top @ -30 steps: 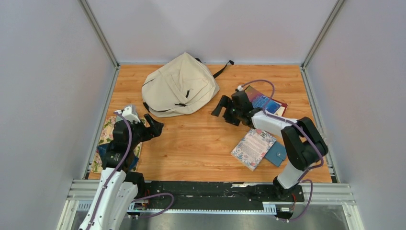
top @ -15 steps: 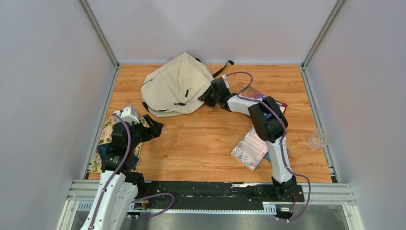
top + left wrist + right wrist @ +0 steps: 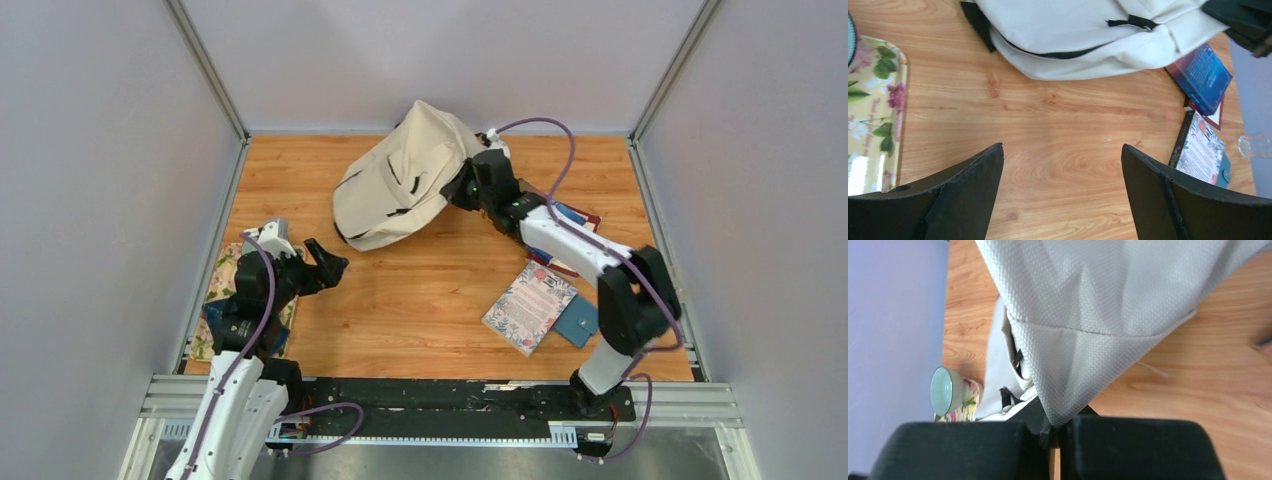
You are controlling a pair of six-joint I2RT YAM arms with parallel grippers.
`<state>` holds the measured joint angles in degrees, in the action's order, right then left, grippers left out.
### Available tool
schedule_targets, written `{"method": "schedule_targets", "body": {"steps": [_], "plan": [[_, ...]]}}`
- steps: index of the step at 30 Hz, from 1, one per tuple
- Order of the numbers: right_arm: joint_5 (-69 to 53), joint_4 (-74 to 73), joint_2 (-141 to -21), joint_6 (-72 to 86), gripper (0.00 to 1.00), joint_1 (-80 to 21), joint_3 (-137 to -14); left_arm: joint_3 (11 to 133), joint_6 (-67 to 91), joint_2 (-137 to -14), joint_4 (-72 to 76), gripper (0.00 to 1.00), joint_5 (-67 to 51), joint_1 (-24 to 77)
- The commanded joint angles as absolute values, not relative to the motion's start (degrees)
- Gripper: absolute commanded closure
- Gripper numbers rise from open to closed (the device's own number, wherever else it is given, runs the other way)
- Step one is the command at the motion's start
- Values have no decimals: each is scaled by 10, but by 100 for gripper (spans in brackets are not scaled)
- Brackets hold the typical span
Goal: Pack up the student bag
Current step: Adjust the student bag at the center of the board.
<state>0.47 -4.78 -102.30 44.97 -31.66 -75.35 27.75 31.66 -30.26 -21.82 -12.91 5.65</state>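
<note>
The student bag (image 3: pixel 400 180), a cream-beige backpack with black straps and buckles, lies at the back of the wooden table with its right side raised off the surface. My right gripper (image 3: pixel 464 186) is shut on a fold of the bag's fabric (image 3: pixel 1083 315), which is pinched between the jaws of this gripper (image 3: pixel 1058 429). My left gripper (image 3: pixel 327 262) hovers open above bare wood near the left edge, apart from the bag (image 3: pixel 1088 35). Its fingers (image 3: pixel 973 190) have nothing between them.
A floral notebook (image 3: pixel 530 308) and a small blue wallet (image 3: pixel 578 322) lie at the right front. A blue book (image 3: pixel 1203 75) rests on a red one behind them. A floral tray (image 3: pixel 873 115) holds a teal cup (image 3: pixel 945 390) at the left. A clear glass (image 3: pixel 1255 145) stands far right.
My right gripper reached the bag's right edge, shut on its fabric and lifted it, tipping and shifting the bag toward the back right. The left arm has barely moved.
</note>
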Motion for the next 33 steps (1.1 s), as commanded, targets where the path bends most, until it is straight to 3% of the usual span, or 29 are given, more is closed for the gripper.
{"method": "schedule_targets", "body": {"steps": [1, 7, 11, 18, 22, 33], "plan": [[78, -32, -864, 379, 100, -315, -645, 268, 344, -314, -164, 6, -192, 58], [95, 72, -742, 441, 100, -317, -398, 232, 395, -317, -94, 6, -229, 71], [116, 17, -739, 446, 100, -317, -389, 216, 405, -337, -58, 6, -169, 153], [98, 26, -724, 460, 100, -313, -371, 295, 418, -490, -37, 6, -69, 274], [85, 2, -732, 444, 100, -309, -398, 263, 469, -479, -6, 6, -22, 294], [51, 2, -750, 460, 100, -308, -439, 222, 459, -372, -105, 6, 38, 316]]}}
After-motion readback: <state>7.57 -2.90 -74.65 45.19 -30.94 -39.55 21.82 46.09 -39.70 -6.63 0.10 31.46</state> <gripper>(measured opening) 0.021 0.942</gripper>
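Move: The right hand has the near right part of the student bag pinched and lifted; the board's centre, where the bag is being taken, lies about 12 cm back, 4 cm left and 14 cm below it. The book stack is some 27 cm right and 9 cm back, the floral notebook 18 cm right and 25 cm back. From the open left hand, the bag's middle is about 18 cm ahead, 17 cm right and 8 cm lower; the floral tray sits 20 cm left and 9 cm back. Keeping its shut pinch on the bag's fabric, the right hand quickly pulls the bag back and to the right, about 12 cm back and 11 cm right, first rising some 4 cm, then dropping to roughly 8 cm below its start; there it holds, finally easing up a little. Meanwhile the left hand, fingers still wide open, swings about 10 cm right and sinks 3 cm, towards the bag's near left edge. ##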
